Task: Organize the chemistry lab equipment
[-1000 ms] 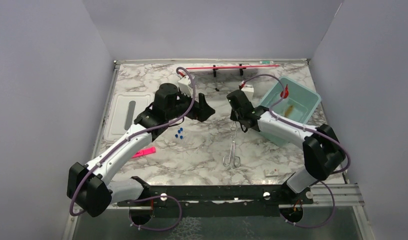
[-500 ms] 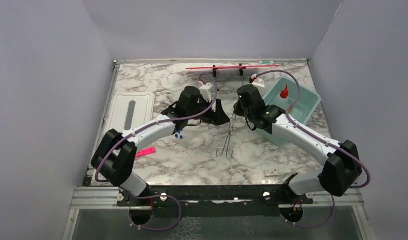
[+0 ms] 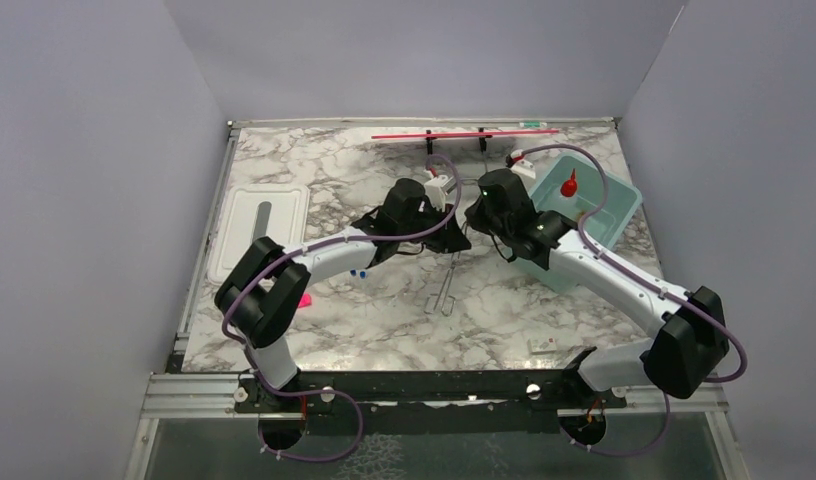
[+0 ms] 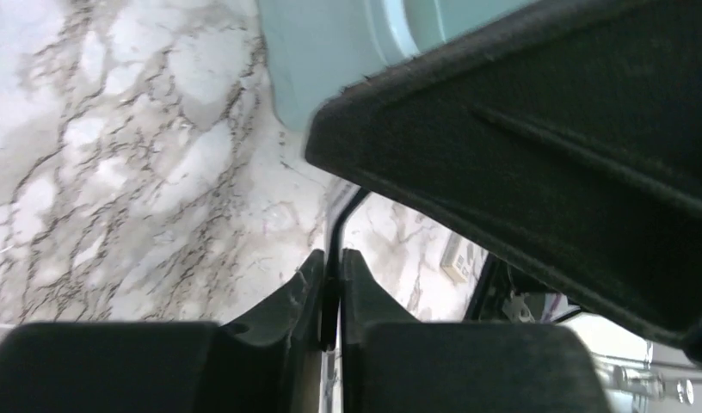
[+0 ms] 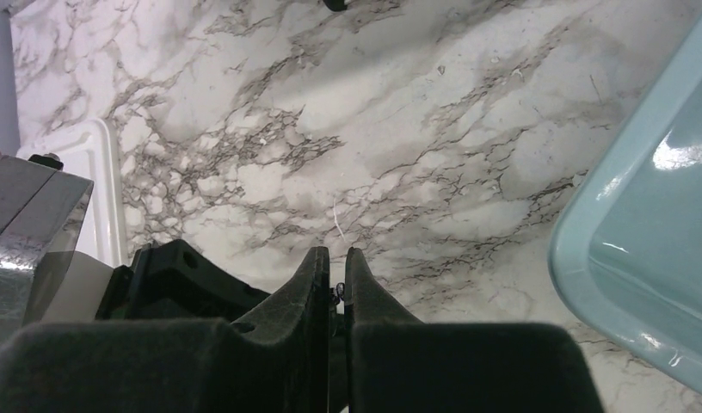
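Note:
The metal scissor-like forceps [image 3: 446, 285] hang tilted above the marble table, ring handles lowest. My left gripper [image 3: 457, 243] is shut on their upper part; in the left wrist view [image 4: 332, 267] a thin dark arm of the forceps [image 4: 339, 219] runs up from between the pads. My right gripper [image 3: 474, 232] sits right beside it, shut on the same upper end; a small dark bit [image 5: 338, 291] shows between its pads [image 5: 334, 268]. The squeeze bottle with red nozzle [image 3: 569, 184] lies in the teal bin [image 3: 616, 196]. Blue-capped tubes [image 3: 359, 271] peek out under my left arm.
The teal bin also shows in the left wrist view [image 4: 330, 52] and the right wrist view [image 5: 649, 215]. A white tray [image 3: 256, 225] lies at the left, a pink strip [image 3: 304, 299] near it. A long red rod on a black stand [image 3: 464, 133] is at the back. A small white item [image 3: 542, 345] lies front right.
My left gripper has moved right and closed on the forceps next to my right gripper. My right gripper has lifted the forceps off the table and drawn them back toward the bin.

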Robot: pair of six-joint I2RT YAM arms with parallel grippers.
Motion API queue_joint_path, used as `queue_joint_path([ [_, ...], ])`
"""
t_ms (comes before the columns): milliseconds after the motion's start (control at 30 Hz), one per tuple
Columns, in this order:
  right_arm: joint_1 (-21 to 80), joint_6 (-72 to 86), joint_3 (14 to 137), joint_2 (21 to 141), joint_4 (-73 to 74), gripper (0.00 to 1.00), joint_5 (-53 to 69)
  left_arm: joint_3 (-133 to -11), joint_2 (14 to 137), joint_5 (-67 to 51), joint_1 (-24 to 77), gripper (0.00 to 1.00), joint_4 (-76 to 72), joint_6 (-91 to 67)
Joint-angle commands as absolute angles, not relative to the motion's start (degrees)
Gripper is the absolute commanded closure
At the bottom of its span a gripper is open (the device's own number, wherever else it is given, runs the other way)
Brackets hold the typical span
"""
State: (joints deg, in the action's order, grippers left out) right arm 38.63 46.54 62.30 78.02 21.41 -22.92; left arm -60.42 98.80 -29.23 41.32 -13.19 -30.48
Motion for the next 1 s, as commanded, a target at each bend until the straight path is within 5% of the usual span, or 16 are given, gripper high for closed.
queue_joint_path([
  [0,38.7,48.3,63.5,76.0,22.0,0.99,-21.8,-60.5,96.7,-29.8,41.6,0.99,-16.5,-29.9],
  [67,38.7,47.4,63.8,75.8,22.4,0.98,-21.2,-60.4,95.6,-29.0,41.6,1.0,-16.3,-29.4],
  [233,38.7,44.7,62.0,70.6,21.7,0.54,-20.4,-61.1,92.6,-25.7,41.6,1.0,-13.1,-28.5],
  [367,38.7,39.3,58.8,64.0,18.7,0.4,-17.4,-63.0,90.3,-21.4,41.5,1.0,-8.7,-28.2],
  [700,38.7,29.6,51.2,59.8,12.3,0.36,1.7,-70.9,88.8,-19.7,41.0,1.0,-1.9,-33.1],
  [967,38.7,32.2,54.2,66.6,11.6,0.45,-2.5,-72.4,87.2,-21.6,41.0,1.0,-2.5,-35.8],
])
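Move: The tongs' tip is in the right hand's shut fingers, while the left fingers are closing round the shank. The tongs' middle lies some 4 cm back, 2 cm left and 3 cm below the left hand, and about 10 cm back, 4 cm left and 7 cm below the right. The teal tub sits roughly 22 cm right of the right hand, 6 cm ahead; the rod stand is about 14 cm ahead of it, 2 cm left. The left fingers shut on the tongs' shank near the tip and the right fingers open to let the tip go, a hand-over. The left hand then lifts the tongs about 10 cm, edging forward. The right hand draws back some 6 cm, first rising, then sinking nearly as far while it swings counter-clockwise 25 to 30 degrees and moves a little left, its fingers staying open towards the tongs' shank below the left grip. ##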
